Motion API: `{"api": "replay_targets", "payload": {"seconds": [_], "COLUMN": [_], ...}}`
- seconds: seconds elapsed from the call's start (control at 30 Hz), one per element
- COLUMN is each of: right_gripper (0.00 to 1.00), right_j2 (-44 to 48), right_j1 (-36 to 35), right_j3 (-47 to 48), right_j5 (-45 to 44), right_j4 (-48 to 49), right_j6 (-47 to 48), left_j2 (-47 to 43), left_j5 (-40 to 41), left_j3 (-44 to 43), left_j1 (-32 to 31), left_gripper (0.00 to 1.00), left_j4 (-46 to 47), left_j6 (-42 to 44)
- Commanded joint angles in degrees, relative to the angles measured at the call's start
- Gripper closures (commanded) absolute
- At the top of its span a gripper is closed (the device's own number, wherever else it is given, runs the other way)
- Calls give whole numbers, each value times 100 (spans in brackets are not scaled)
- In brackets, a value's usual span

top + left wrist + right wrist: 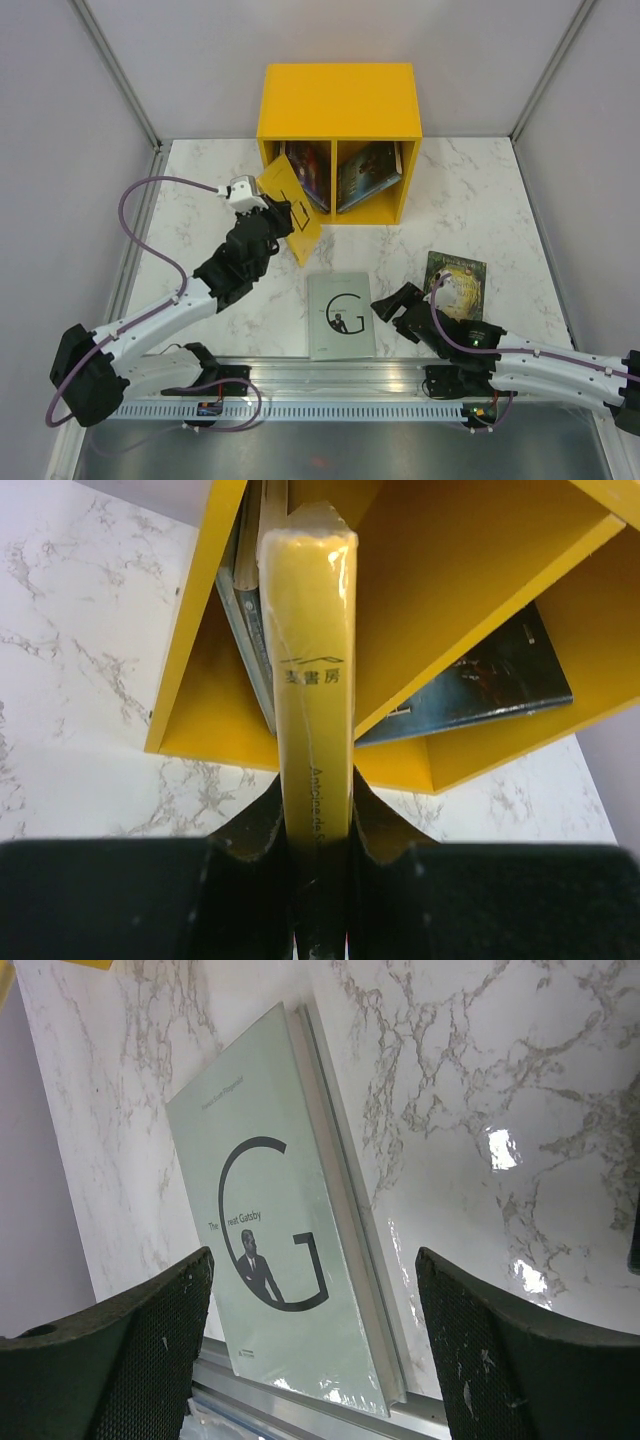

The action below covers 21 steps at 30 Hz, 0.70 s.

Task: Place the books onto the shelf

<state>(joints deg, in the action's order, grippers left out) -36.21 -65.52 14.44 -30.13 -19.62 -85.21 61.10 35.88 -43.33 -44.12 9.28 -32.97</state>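
My left gripper [262,207] is shut on a yellow book [292,208], holding it upright by its spine at the front of the shelf's [338,100] left compartment. In the left wrist view the yellow book's spine [315,660] points into the shelf [470,570] beside the divider, next to leaning books [250,630]. A dark book [500,680] leans in the right compartment. A pale green book [340,315] and a dark green-gold book [456,284] lie flat on the table. My right gripper [400,305] hovers open between these two, with the pale green book [270,1230] below its fingers [150,1340].
The marble table [480,190] is bounded by grey walls at the sides and back. An aluminium rail [340,375] runs along the near edge, and the pale green book's near edge reaches it. Both arm bases sit on that rail.
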Motion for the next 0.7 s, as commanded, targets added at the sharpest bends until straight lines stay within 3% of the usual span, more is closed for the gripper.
{"api": "replay_targets", "payload": {"seconds": [0.0, 0.27, 0.67], "right_gripper": [15, 15, 15], "right_j2": [26, -88, -440], "right_j1": [-31, -31, -31], "right_j3": [94, 94, 182], "right_j5": [-142, -186, -204], "right_j4": [-130, -174, -130], "right_j6": [110, 189, 312], "left_j2": [182, 859, 2106], "left_j5": [43, 33, 51], "left_j3": [-395, -834, -1133], "left_j1": [175, 316, 439], "left_gripper": [98, 98, 98], "left_j4": [1436, 1937, 1937], "left_j6": [116, 238, 282]}}
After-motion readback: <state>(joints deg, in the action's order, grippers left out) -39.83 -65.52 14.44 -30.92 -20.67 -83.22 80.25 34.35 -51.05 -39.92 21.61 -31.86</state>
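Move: My left hand holds the yellow book. The middle of the shelf's left compartment lies about 16 cm ahead, 4 cm right and some 10 cm below; its mouth is nearer, roughly 8 cm ahead. The leaning books in it sit about 16 cm ahead, 2 cm right and 12 below; the blue book in the right compartment is 16 ahead, 20 right, 13 below. From my right hand the left compartment is roughly 33 cm ahead, 22 left, 9 up. With my left hand I keep my pinch on the yellow book and push it about 7 cm forward into the left compartment, easing some 3 cm right towards the space between the leaning books and the divider. I let it rise a little on the way, then dip about 3 cm at the end. My open right hand sinks about 2 cm, touching nothing. ##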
